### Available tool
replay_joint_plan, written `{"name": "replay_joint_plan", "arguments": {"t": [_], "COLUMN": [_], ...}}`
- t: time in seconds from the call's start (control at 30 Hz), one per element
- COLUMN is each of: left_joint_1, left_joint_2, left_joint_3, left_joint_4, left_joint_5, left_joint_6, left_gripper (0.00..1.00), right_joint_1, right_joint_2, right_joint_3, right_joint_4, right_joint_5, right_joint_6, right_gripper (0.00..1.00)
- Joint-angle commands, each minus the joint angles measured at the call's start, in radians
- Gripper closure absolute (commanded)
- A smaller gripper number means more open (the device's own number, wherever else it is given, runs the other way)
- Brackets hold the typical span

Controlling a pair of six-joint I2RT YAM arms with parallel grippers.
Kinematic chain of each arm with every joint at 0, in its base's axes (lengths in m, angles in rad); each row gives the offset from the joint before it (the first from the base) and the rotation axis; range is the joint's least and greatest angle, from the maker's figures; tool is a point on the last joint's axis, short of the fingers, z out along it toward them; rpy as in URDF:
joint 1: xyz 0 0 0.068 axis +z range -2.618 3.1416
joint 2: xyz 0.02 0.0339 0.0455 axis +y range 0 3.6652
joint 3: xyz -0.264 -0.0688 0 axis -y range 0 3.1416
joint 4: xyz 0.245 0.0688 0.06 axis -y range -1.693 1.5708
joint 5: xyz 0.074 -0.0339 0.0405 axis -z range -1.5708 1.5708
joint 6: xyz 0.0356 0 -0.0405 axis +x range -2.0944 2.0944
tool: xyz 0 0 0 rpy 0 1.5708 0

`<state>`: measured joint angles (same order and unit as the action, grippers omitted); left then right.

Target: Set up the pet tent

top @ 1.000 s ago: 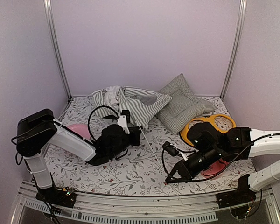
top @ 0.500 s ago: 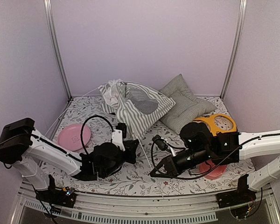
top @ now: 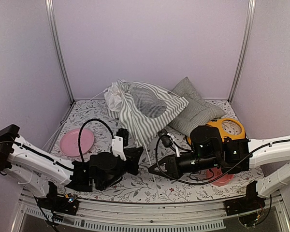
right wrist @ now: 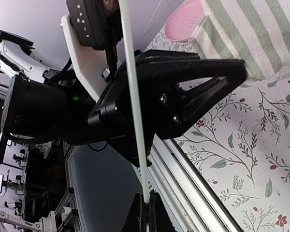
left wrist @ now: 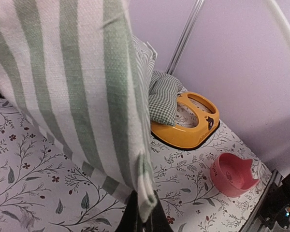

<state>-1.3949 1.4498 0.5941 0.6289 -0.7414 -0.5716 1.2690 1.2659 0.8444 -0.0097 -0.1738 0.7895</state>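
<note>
The pet tent [top: 144, 110] is a grey-green and white striped fabric bundle with a mesh patch, lifted into a slanted heap at the back middle. My left gripper [top: 137, 155] is low in front of it. In the left wrist view this gripper [left wrist: 145, 218] is shut on a bottom corner of the striped fabric [left wrist: 63, 82]. My right gripper [top: 152, 169] points left, close to the left one. In the right wrist view it [right wrist: 145, 209] is shut on the end of a thin white pole [right wrist: 132, 106] running up past the left gripper's black fingers [right wrist: 198, 92].
A green-checked cushion [top: 197, 110] lies behind right of the tent, partly on an orange ring-shaped holder [top: 228, 126]. A pink bowl [left wrist: 232, 174] sits near the right arm. A pink plate [top: 77, 141] lies at the left. Metal frame posts [top: 58, 53] stand at the back corners.
Both grippers have drawn closer together. The tent's fabric has risen from a flat heap into a taller, stretched shape.
</note>
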Motion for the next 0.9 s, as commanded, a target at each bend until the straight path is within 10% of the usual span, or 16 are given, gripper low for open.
{"name": "replay_joint_plan", "arguments": {"t": [0.0,0.87], "left_joint_1": [-0.114,-0.444], "left_joint_2": [-0.036,-0.057], "left_joint_3": [-0.009,0.004], "left_joint_4": [-0.113,-0.549], "left_joint_5": [0.073,-0.154], "left_joint_6": [-0.028,-0.374], "left_gripper": [1.00,1.00], "right_joint_1": [-0.033,-0.108], "right_joint_2": [0.007,0.211], "right_joint_3": [0.096,0.342], "right_joint_4": [0.206,0.434], "right_joint_5": [0.210,0.148], "right_joint_6": [-0.026,-0.195], "right_gripper": [1.00,1.00]}}
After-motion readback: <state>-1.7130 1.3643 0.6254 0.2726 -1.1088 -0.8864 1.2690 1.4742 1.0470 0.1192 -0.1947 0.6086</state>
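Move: My left hand pinches the striped tent's corner, and my right grips the pole about 8 cm behind it, 3 cm to its right and 2 cm higher. So from my right hand the corner is 8 cm ahead, 3 cm left and 2 cm lower. The tent body spreads about 16 cm straight ahead of my left hand. The pink bowl is 28 cm right of my right hand, 5 cm ahead and some 20 cm below. I bring corner and pole together: my left hand keeps the corner pinched and draws it back about 8 cm, drifting slightly left. My right hand, still gripping the pole near its lower end, carries it about 6 cm left and 4 cm up until it is above the corner, rolling some 10 degrees. Both grippers stay shut. ##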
